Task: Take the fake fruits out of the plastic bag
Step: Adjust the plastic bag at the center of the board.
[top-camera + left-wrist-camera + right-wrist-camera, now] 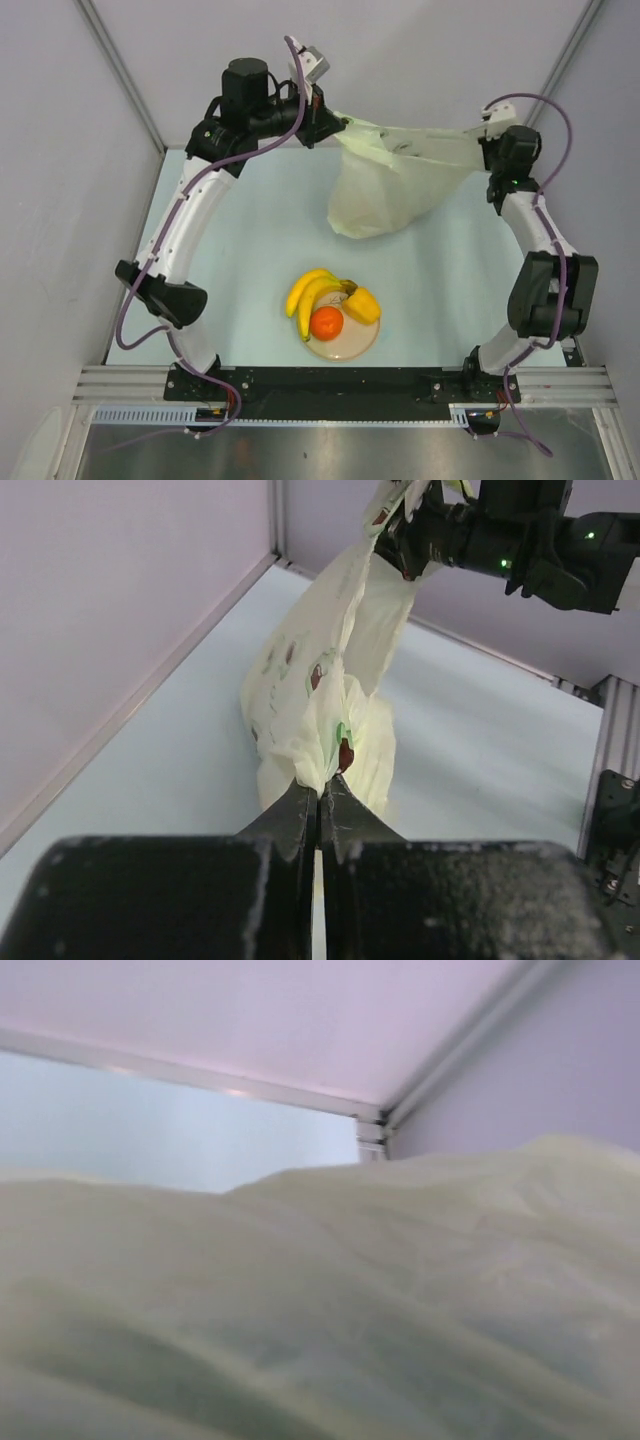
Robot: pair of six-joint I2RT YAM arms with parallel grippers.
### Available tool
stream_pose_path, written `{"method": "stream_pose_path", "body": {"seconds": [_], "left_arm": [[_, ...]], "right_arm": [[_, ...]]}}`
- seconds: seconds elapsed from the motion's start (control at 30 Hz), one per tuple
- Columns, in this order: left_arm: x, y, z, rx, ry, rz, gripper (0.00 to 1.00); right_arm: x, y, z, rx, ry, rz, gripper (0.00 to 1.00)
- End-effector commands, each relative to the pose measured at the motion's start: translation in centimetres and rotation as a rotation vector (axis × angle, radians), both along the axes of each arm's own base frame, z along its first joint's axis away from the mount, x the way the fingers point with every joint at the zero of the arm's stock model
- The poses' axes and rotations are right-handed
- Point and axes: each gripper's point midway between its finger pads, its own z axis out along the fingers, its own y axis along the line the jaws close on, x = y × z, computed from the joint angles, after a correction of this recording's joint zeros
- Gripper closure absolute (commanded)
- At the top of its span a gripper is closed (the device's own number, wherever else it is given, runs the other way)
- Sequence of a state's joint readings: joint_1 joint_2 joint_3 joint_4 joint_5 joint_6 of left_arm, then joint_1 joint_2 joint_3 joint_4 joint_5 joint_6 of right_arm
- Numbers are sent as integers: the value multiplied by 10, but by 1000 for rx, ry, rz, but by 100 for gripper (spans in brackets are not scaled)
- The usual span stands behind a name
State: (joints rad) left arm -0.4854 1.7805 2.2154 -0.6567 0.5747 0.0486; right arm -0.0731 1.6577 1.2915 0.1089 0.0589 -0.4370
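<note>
The pale cream plastic bag (390, 190) hangs stretched above the far side of the table, between my two grippers. My left gripper (338, 125) is shut on its left top corner; in the left wrist view the jaws (320, 788) pinch bunched bag film (320, 680). At the right top corner my right gripper (478, 135) (400, 540) holds the bag. Blurred bag film (330, 1310) fills the right wrist view and hides those fingers. The banana bunch (312, 290), an orange (326, 322) and a yellow fruit (362, 305) lie on the beige plate (350, 347).
The plate sits near the table's front middle, between the arm bases. Grey walls with metal corner posts (120, 70) close in the back and sides. A metal rail (340, 382) runs along the near edge. The bag's bottom hangs just over the pale blue table (250, 230).
</note>
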Motion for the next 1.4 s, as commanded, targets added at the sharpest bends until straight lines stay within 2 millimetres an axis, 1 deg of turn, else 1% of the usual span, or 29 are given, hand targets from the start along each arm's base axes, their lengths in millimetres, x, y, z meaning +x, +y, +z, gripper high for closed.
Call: {"method": "stream_pose_path", "body": {"seconds": [0.0,0.03,0.07,0.1,0.13,0.17,0.2,0.23,0.27,0.37,0.4,0.43,0.53,0.73,0.77,0.83,0.87,0.9,0.93,0.97,1.0,1.03,1.07,1.1,1.13,1.17,1.23,1.27,1.37], "left_arm": [[-38,-4,35,-69,-53,-110,100],[-42,-3,21,-51,-14,-122,100],[-48,-3,-21,8,84,-149,100],[-60,3,-32,32,103,-156,100],[-65,8,-51,65,133,-144,100],[-69,14,-104,133,243,-125,100],[-78,20,-115,153,260,-114,100],[-84,22,-131,171,293,-123,100],[-94,24,-159,199,362,-135,100],[-103,25,-181,193,467,-119,100],[-105,24,-182,184,479,-127,100],[-107,23,-180,173,481,-133,100],[-110,19,-174,154,478,-163,100],[-125,24,-174,185,488,-227,100],[-127,26,-178,193,492,-222,100],[-127,28,-180,195,491,-211,100],[-125,29,-184,201,495,-194,100],[-121,29,-187,208,499,-175,100],[-118,31,-190,218,497,-156,100],[-112,34,-197,244,491,-121,100],[-109,36,-201,260,487,-106,100],[-108,38,-204,275,480,-100,100],[-107,41,-210,289,489,-88,100],[-107,43,-213,296,496,-86,100],[-108,45,-219,307,505,-86,100],[-107,45,-222,310,506,-86,100],[-107,46,-228,319,516,-85,100],[-108,46,-229,321,520,-87,100],[-111,48,-233,341,540,-104,100]], "right_arm": [[-41,-2,65,61,-72,1,100],[-52,6,45,83,-23,31,100],[-63,15,33,105,12,66,99],[-72,22,24,114,30,81,98],[-91,28,10,125,58,93,98],[-103,35,-6,141,107,118,98],[-115,43,-18,155,143,137,98],[-133,51,-43,178,209,154,98],[-150,65,-60,208,278,212,96],[-187,106,-88,277,382,365,91],[-192,112,-89,292,389,384,90],[-200,137,-89,289,401,465,88],[-210,165,-91,293,409,546,84],[-182,195,-88,263,336,568,84],[-174,209,-81,247,285,587,80],[-165,226,-93,255,292,596,75],[-150,234,-82,261,211,598,71],[-143,242,-94,262,223,598,71],[-134,246,-91,271,193,588,69],[-115,243,-80,271,117,539,63],[-104,241,-75,278,88,511,61],[-93,241,-86,281,109,487,61],[-77,245,-68,289,78,492,59],[-67,241,-65,290,78,481,59],[-59,242,-81,280,115,478,58],[-46,244,-66,278,84,479,57],[-34,243,-74,273,107,489,57],[-29,243,-72,265,102,491,57],[-29,244,-83,250,145,496,56]]}}
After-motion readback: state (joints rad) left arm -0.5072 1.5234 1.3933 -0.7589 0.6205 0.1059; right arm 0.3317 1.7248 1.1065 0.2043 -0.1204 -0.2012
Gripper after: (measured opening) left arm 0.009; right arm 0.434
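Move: The stretched bag hangs from both my shut hands; its body is about 8 cm ahead of my left hand, 13 cm to its right and 22 cm below. From my right hand that body is some 24 cm left, 5 cm back and 6 cm lower. The filled plate lies roughly 16 cm back from my left hand, 2 cm right and 43 cm down; the yellow pepper is about 13 cm back and 8 cm right of the hand, 41 cm below. I keep my left pinch on the bag's edge and bring it down some 20 cm and back about 10, tipping the fingers downward, to lower the bag onto the board. My right hand rises briefly, lets go of its edge and sweeps back, down and left, then, with fingers opening to nearly half, swings left and forward about 15 cm to the bag's mouth, ending under its rim. ##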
